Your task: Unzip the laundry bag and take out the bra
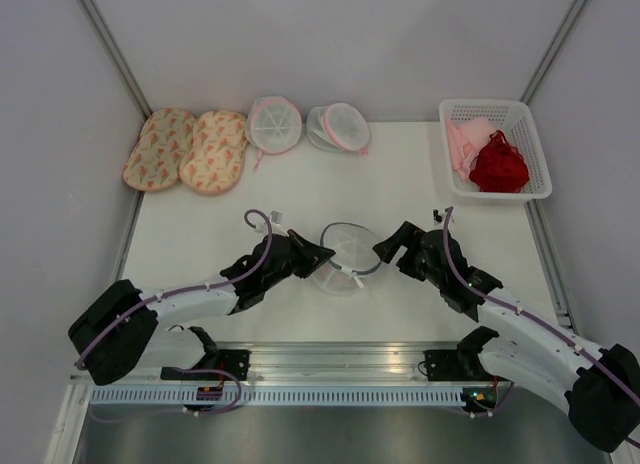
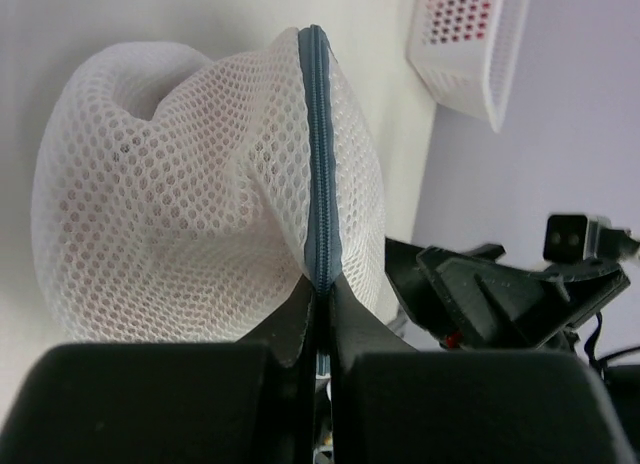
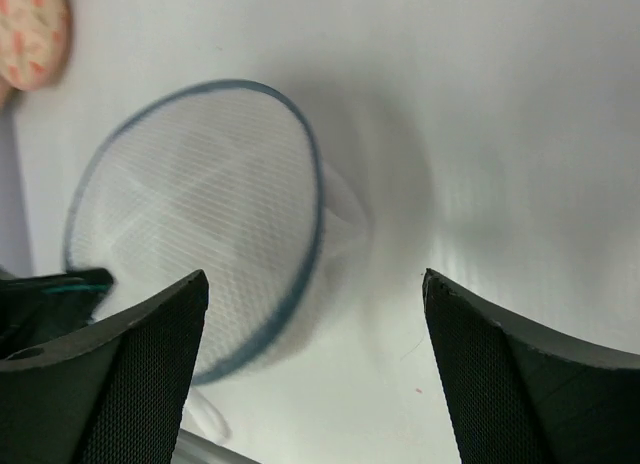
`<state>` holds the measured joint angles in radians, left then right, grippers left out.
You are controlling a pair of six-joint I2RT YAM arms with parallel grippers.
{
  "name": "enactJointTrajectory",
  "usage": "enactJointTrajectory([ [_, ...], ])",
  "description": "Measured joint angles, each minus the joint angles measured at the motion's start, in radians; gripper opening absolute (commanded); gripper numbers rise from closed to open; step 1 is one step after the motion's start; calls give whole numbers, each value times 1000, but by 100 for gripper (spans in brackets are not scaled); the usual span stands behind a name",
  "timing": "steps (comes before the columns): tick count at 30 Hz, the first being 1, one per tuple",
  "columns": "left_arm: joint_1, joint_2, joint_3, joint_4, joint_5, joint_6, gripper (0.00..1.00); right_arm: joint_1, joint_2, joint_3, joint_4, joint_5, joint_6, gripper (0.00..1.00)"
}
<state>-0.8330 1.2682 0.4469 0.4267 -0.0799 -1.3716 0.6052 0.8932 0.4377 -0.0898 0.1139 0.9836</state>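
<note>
The laundry bag [image 1: 345,252], a round white mesh pouch with a dark grey zipper rim, stands on edge at the table's middle. My left gripper [image 1: 318,256] is shut on the bag's left side. In the left wrist view its fingertips [image 2: 320,289] pinch the zipper rim [image 2: 320,174], and the mesh [image 2: 180,194] bulges beyond them. My right gripper [image 1: 390,246] hangs open just right of the bag, clear of it. In the right wrist view the bag [image 3: 200,214] lies ahead and left of the wide-apart gripper [image 3: 315,277]. The bra is in the white basket.
At the back left lie two floral pads [image 1: 185,149] and two white mesh pouches with pink trim [image 1: 273,124] [image 1: 340,127]. A white basket [image 1: 480,106] at the back right holds the dark red bra [image 1: 498,166] and pale pink cloth [image 1: 465,144].
</note>
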Motion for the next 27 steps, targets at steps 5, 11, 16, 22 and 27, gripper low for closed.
enactJointTrajectory([
  [5, -28, -32, 78, -243, -157, -11, 2, 47, 0, 4, -138, 77, -69, 89],
  [11, -53, 5, 138, -417, -274, -62, 2, 175, 5, 41, -154, 93, -123, 85],
  [16, -62, 46, 185, -470, -309, -80, 2, 301, 59, 119, -135, 103, -148, 80],
  [22, -66, 44, 196, -492, -316, -83, 2, 424, 200, 196, -103, 144, -148, 67],
  [27, -66, 23, 196, -503, -319, -83, 2, 480, 269, 231, -99, 177, -139, 55],
])
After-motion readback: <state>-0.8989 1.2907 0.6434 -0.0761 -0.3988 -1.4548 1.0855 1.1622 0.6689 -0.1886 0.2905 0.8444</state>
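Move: The zipper pull, on the near edge of the laundry bag's rim, lies about 7 cm back, 8 cm to the left and some 4 cm below the open right hand. The bag's middle is roughly 4 cm back, 9 cm left and 6 cm below that hand; the left gripper pinching the rim is 3 cm back and 13 cm left, about level in height. From the left hand, the pull is about 5 cm back, 5 cm right and 2 cm lower. The right hand swings some 10 cm left and 6–7 cm back round the near side of the bag towards the zipper pull, dipping about 3 cm first and coming back up to its starting height, while it turns roughly 25 degrees counter-clockwise and its wide-open fingers narrow by about a third without shutting. The left hand keeps its pinch on the zipper edge and carries it about 3 cm left and 3 cm down, turning counter-clockwise and rolling its left side up, then holds nearly still. ##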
